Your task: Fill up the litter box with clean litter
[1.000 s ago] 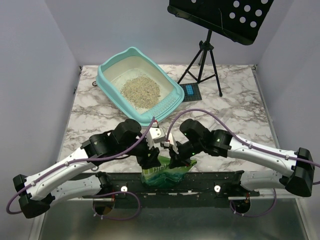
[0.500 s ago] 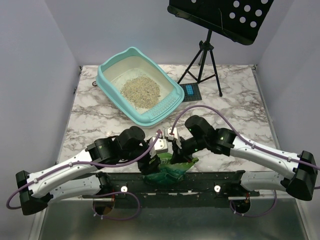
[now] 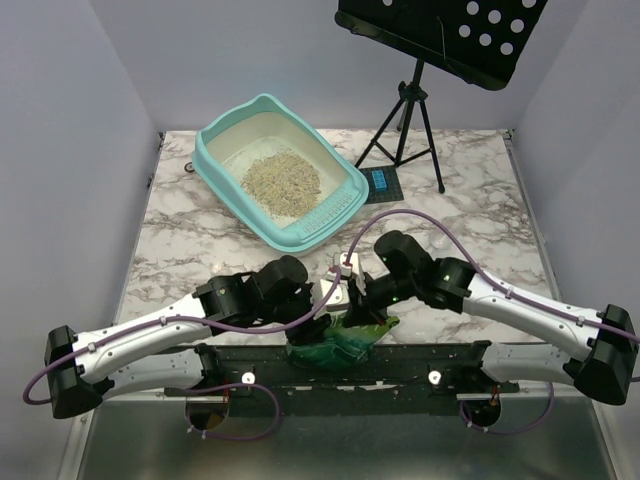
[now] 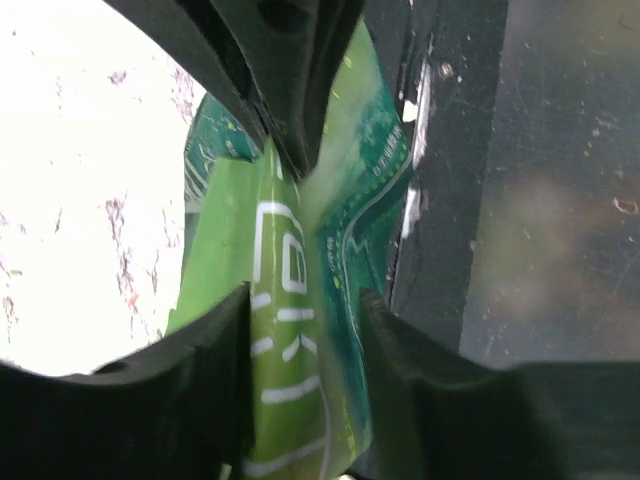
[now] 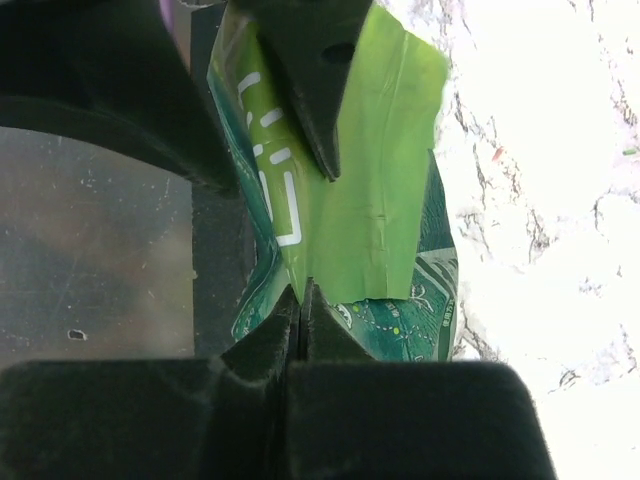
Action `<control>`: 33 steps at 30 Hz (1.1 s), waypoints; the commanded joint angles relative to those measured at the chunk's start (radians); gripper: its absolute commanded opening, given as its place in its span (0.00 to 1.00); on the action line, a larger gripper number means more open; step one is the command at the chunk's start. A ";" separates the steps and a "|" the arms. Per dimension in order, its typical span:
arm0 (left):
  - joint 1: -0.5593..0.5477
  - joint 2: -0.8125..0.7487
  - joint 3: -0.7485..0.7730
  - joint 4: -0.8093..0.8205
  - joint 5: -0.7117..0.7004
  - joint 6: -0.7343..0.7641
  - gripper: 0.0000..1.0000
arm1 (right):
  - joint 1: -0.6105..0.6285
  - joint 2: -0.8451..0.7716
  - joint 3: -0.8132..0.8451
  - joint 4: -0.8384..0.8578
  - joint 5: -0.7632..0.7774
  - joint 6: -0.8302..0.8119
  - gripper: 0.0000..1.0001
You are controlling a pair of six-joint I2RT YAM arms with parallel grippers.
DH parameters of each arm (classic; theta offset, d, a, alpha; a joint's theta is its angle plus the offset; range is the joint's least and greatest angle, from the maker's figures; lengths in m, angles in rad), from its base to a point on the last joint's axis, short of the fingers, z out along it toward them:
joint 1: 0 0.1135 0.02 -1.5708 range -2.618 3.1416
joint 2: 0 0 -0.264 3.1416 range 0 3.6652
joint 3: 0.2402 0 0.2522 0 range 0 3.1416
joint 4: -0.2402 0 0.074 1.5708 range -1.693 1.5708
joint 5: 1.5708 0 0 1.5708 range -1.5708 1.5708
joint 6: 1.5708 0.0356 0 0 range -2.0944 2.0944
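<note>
The light-teal litter box [image 3: 222, 180] stands at the back left of the marble table, with a pile of beige clean litter [image 3: 282, 180] in its cream inside. A crinkly green bag [image 3: 348, 338] lies at the table's near edge between both arms. My right gripper [image 5: 303, 292] is shut on a fold of the bag [image 5: 375, 200]; in the top view it [image 3: 357, 305] sits just above the bag. My left gripper [image 4: 305, 310] is open, its fingers astride the bag [image 4: 285, 340] with white lettering between them. Both are far from the litter box.
A black tripod [image 3: 408, 115] with a perforated music desk stands at the back right, and a small dark-blue block [image 3: 381, 181] lies by its feet. A black rail [image 3: 420, 362] runs along the near edge under the bag. Grey walls close both sides.
The left arm has come lower, bringing its fingers round the bag. The bag has stayed about where it was. The right gripper stayed shut on it.
</note>
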 commanded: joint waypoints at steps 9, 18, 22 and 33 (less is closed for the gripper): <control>-0.002 0.085 0.013 -0.012 -0.049 -0.021 0.00 | -0.001 -0.121 -0.041 0.079 -0.037 -0.004 0.01; 0.027 0.056 0.186 0.033 -0.194 0.092 0.00 | -0.001 -0.101 0.094 0.053 0.133 -0.013 0.00; 0.106 0.070 0.192 0.116 -0.210 0.140 0.00 | -0.027 -0.033 0.198 0.013 0.141 -0.056 0.00; 0.248 0.021 -0.122 0.385 -0.119 0.118 0.00 | -0.076 0.214 0.261 0.005 0.110 -0.107 0.03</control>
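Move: The bag's green rim already runs between the left hand's open fingers; the bag's middle lies about 8 cm below that hand, some 4 cm to its right and 1 cm back, at the table's front edge. From the right hand, already pinching the rim, it is about 8 cm below, 3 cm left and 1 cm back. Counted from the left hand, the litter box's middle is roughly 40 cm ahead, 11 cm left and 10 cm lower; the black scale about 40 cm ahead, 17 cm right and 15 cm lower. The bag's rim is pinched shut by the left fingers, while the right fingers keep their hold beside them. Both hands then carry the bag forward towards the litter box, about 10 cm, in a low arc that rises some 4 cm and comes down again, the left wrist turning about 15 degrees counter-clockwise and the right about 10 clockwise. ##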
